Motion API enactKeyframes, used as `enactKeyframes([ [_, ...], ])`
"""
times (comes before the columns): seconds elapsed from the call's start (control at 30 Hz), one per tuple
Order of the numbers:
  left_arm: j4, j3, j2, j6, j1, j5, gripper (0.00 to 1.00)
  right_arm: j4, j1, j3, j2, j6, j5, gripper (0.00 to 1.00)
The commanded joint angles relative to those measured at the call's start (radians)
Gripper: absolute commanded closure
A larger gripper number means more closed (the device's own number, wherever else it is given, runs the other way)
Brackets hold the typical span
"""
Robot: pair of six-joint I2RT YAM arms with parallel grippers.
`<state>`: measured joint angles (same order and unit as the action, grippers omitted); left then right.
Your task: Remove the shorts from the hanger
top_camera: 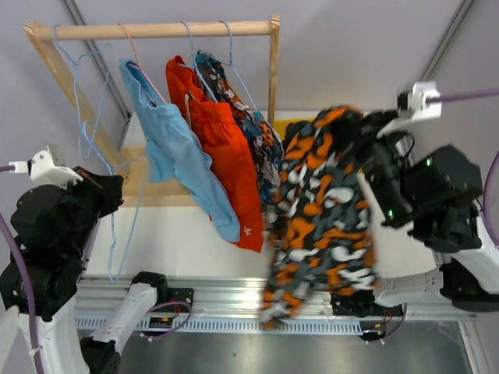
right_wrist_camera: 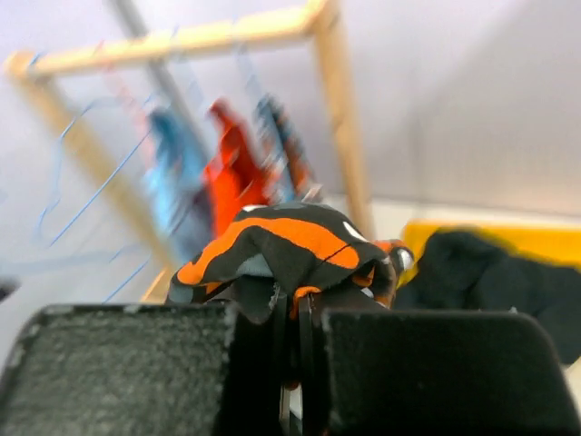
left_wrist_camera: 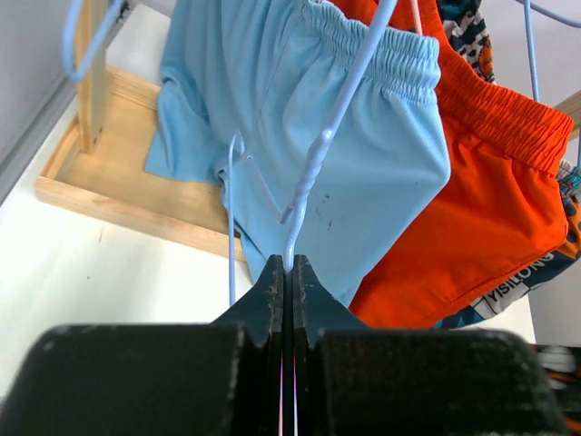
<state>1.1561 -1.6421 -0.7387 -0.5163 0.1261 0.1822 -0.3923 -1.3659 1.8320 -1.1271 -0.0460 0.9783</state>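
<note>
My right gripper [right_wrist_camera: 292, 295] is shut on the orange-black-white camouflage shorts [top_camera: 320, 210], which hang free from it, off the rack, to the right of the post [top_camera: 274, 70]. My left gripper [left_wrist_camera: 289, 268] is shut on the wire of a light blue hanger [left_wrist_camera: 313, 168], empty, in front of the light blue shorts [left_wrist_camera: 300, 118]. The light blue shorts [top_camera: 183, 156], the red-orange shorts [top_camera: 230, 156] and the patterned blue-orange-white shorts [top_camera: 257, 132] hang from the wooden rack's bar [top_camera: 164, 30]. The dark navy-black shorts [right_wrist_camera: 495, 277] lie in a yellow bin.
The rack's wooden base [left_wrist_camera: 100, 195] sits on the white table. The yellow bin [right_wrist_camera: 536, 241] stands right of the rack, behind the camouflage shorts. One empty hanger hangs at the rack's left end. An aluminium rail [top_camera: 226, 296] runs along the near edge.
</note>
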Motion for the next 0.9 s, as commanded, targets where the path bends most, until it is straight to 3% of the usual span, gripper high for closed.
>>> enactKeyframes([
  [0.0, -0.041, 0.02, 0.018, 0.041, 0.0, 0.037, 1.0, -0.13, 0.259, 0.143, -0.107, 0.009, -0.351, 1.0],
  [0.23, -0.105, 0.165, 0.078, 0.042, 0.0, 0.031, 1.0, -0.195, 0.709, 0.403, -0.281, 0.066, -0.676, 1.0],
  [0.43, -0.124, 0.22, 0.084, 0.059, 0.0, 0.017, 1.0, -0.175, 1.014, 0.638, -0.457, 0.094, -0.822, 1.0],
  [0.63, -0.144, 0.268, 0.108, 0.075, 0.0, 0.04, 1.0, -0.048, 1.163, 0.622, -0.536, 0.176, -0.948, 1.0],
  [0.87, -0.165, 0.288, 0.101, 0.068, 0.0, 0.045, 1.0, 0.009, 1.189, 0.606, -0.64, 0.212, -1.014, 1.0],
])
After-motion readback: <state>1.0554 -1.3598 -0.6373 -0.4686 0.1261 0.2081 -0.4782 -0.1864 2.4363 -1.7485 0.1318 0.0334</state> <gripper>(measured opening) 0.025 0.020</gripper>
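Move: The yellow bin, with dark shorts in it, lies about 30 cm ahead of the right gripper, some 5 cm to its right and 52 cm below. The rack's right post stands roughly 27 cm ahead and 17 cm left of that gripper; the patterned shorts hang about 20 cm ahead, 23 cm left. From the left gripper the bin is some 34 cm ahead, 60 cm right; the light-blue shorts are about 20 cm ahead, 12 cm right. Carry the camo shorts forward at speed towards the yellow bin, about 27 cm, keeping the right gripper shut on them and nearly level; from midway swing it right too, some 10 cm in all, yawing clockwise about 15 degrees. Meanwhile lower the left gripper about 6 cm, still pinching the empty hanger. ##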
